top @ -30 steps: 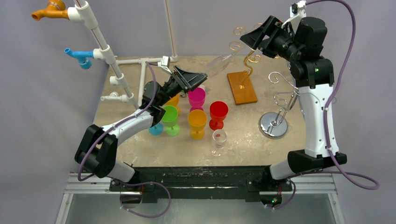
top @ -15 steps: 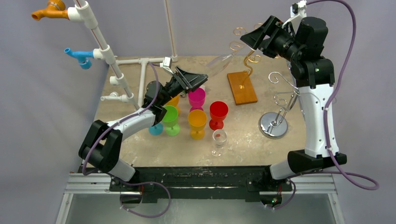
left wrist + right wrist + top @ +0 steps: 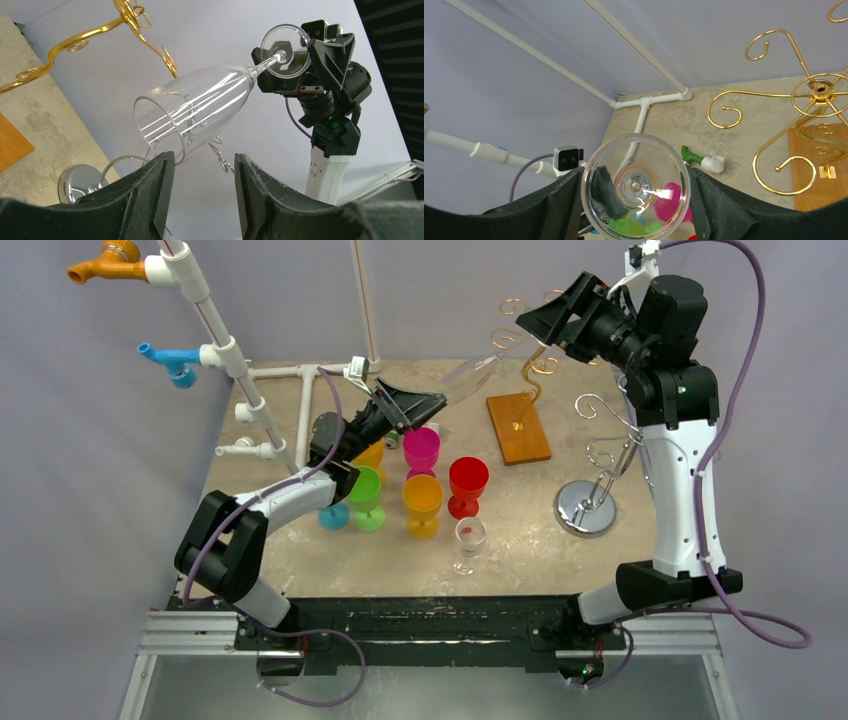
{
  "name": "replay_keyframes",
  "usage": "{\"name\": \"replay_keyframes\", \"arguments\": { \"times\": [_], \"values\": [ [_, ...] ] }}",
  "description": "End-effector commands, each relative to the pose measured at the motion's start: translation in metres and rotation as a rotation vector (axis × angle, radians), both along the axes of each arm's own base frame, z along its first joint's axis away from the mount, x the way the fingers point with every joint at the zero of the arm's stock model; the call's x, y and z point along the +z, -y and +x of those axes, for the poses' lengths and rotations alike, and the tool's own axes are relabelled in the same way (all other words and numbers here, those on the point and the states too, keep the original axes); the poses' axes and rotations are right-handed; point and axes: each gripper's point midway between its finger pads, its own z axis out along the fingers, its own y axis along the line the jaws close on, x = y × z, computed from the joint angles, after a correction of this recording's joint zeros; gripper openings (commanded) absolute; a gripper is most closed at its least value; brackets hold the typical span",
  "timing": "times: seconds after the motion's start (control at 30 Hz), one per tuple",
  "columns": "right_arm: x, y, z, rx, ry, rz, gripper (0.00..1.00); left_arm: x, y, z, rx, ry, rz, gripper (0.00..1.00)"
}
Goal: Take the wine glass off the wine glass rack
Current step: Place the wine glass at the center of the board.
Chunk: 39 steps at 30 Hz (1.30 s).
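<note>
The clear wine glass [image 3: 470, 375] lies tilted in the air, left of the gold wire rack [image 3: 530, 365] on its wooden base [image 3: 518, 426]. My right gripper [image 3: 545, 325] is shut on the glass's round foot [image 3: 636, 187], one finger on each side of the rim. The bowl [image 3: 200, 107] points down toward my left gripper [image 3: 415, 405]. My left gripper [image 3: 204, 160] is open with nothing between its fingers. The bowl's rim hangs just above its left fingertip [image 3: 162, 165]; whether they touch I cannot tell. The gold rack [image 3: 819, 95] shows to the right of my right gripper [image 3: 635, 175].
Coloured plastic goblets stand mid-table: pink [image 3: 421, 450], red [image 3: 467, 483], orange [image 3: 422, 502], green [image 3: 364, 495]. A small clear glass [image 3: 469, 543] stands nearer the front. A chrome rack [image 3: 588, 505] is at the right, a white pipe frame [image 3: 300, 375] at the back left.
My left arm has swung slightly, its open gripper staying nearly in place. The right gripper and the glass have barely moved.
</note>
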Motion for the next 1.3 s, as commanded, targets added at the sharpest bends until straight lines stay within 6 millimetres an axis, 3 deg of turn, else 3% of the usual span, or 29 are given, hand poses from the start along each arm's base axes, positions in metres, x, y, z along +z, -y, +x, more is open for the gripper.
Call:
{"name": "replay_keyframes", "arguments": {
  "times": [0.0, 0.23, 0.47, 0.7, 1.1, 1.13, 1.17, 1.27],
  "values": [
    [0.030, -0.008, -0.017, 0.066, 0.086, 0.042, 0.34, 0.048, -0.008, -0.016, -0.048, 0.155, -0.128, 0.49],
    [0.029, -0.013, -0.021, 0.129, 0.084, 0.081, 0.34, 0.067, -0.014, -0.029, -0.065, 0.210, -0.176, 0.46],
    [0.031, -0.010, -0.022, 0.128, 0.085, 0.088, 0.34, 0.070, -0.015, -0.031, -0.061, 0.231, -0.162, 0.43],
    [0.025, -0.015, -0.022, 0.158, 0.074, 0.111, 0.33, 0.081, -0.021, -0.037, -0.065, 0.245, -0.212, 0.30],
    [0.014, -0.007, -0.024, 0.190, 0.067, 0.165, 0.33, 0.111, -0.035, -0.058, -0.066, 0.311, -0.267, 0.20],
    [0.063, -0.006, -0.096, 0.207, 0.237, 0.155, 0.33, 0.112, -0.035, -0.059, -0.069, 0.313, -0.270, 0.19],
    [0.019, -0.007, -0.033, 0.198, 0.089, 0.170, 0.33, 0.113, -0.035, -0.059, -0.068, 0.313, -0.274, 0.18],
    [0.012, -0.007, -0.027, 0.199, 0.071, 0.172, 0.33, 0.117, -0.037, -0.063, -0.071, 0.322, -0.278, 0.11]
  ]
}}
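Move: The wine glass, already held by its foot in the right hand, has its open rim about 2 cm ahead, 2 cm right and 3 cm below the left hand; from the right hand that rim lies 13 cm left, 17 cm below and about 1 cm back. The gold rack's top is about 14 cm ahead, 20 cm right and 8 cm below the left hand. Straight under the left hand, some 28 cm down and 2 cm left, stands the magenta goblet. The glass's rim is brought between the left fingertips: the left hand climbs about 5 cm, also drawing back some 3 cm, tips tilting up by roughly 10 degrees, while its half-open fingers close to under a quarter, one seemingly inside the bowl. The right hand keeps its grip on the foot, easing back 3 cm late on and rolling its left side up while turning counter-clockwise. ##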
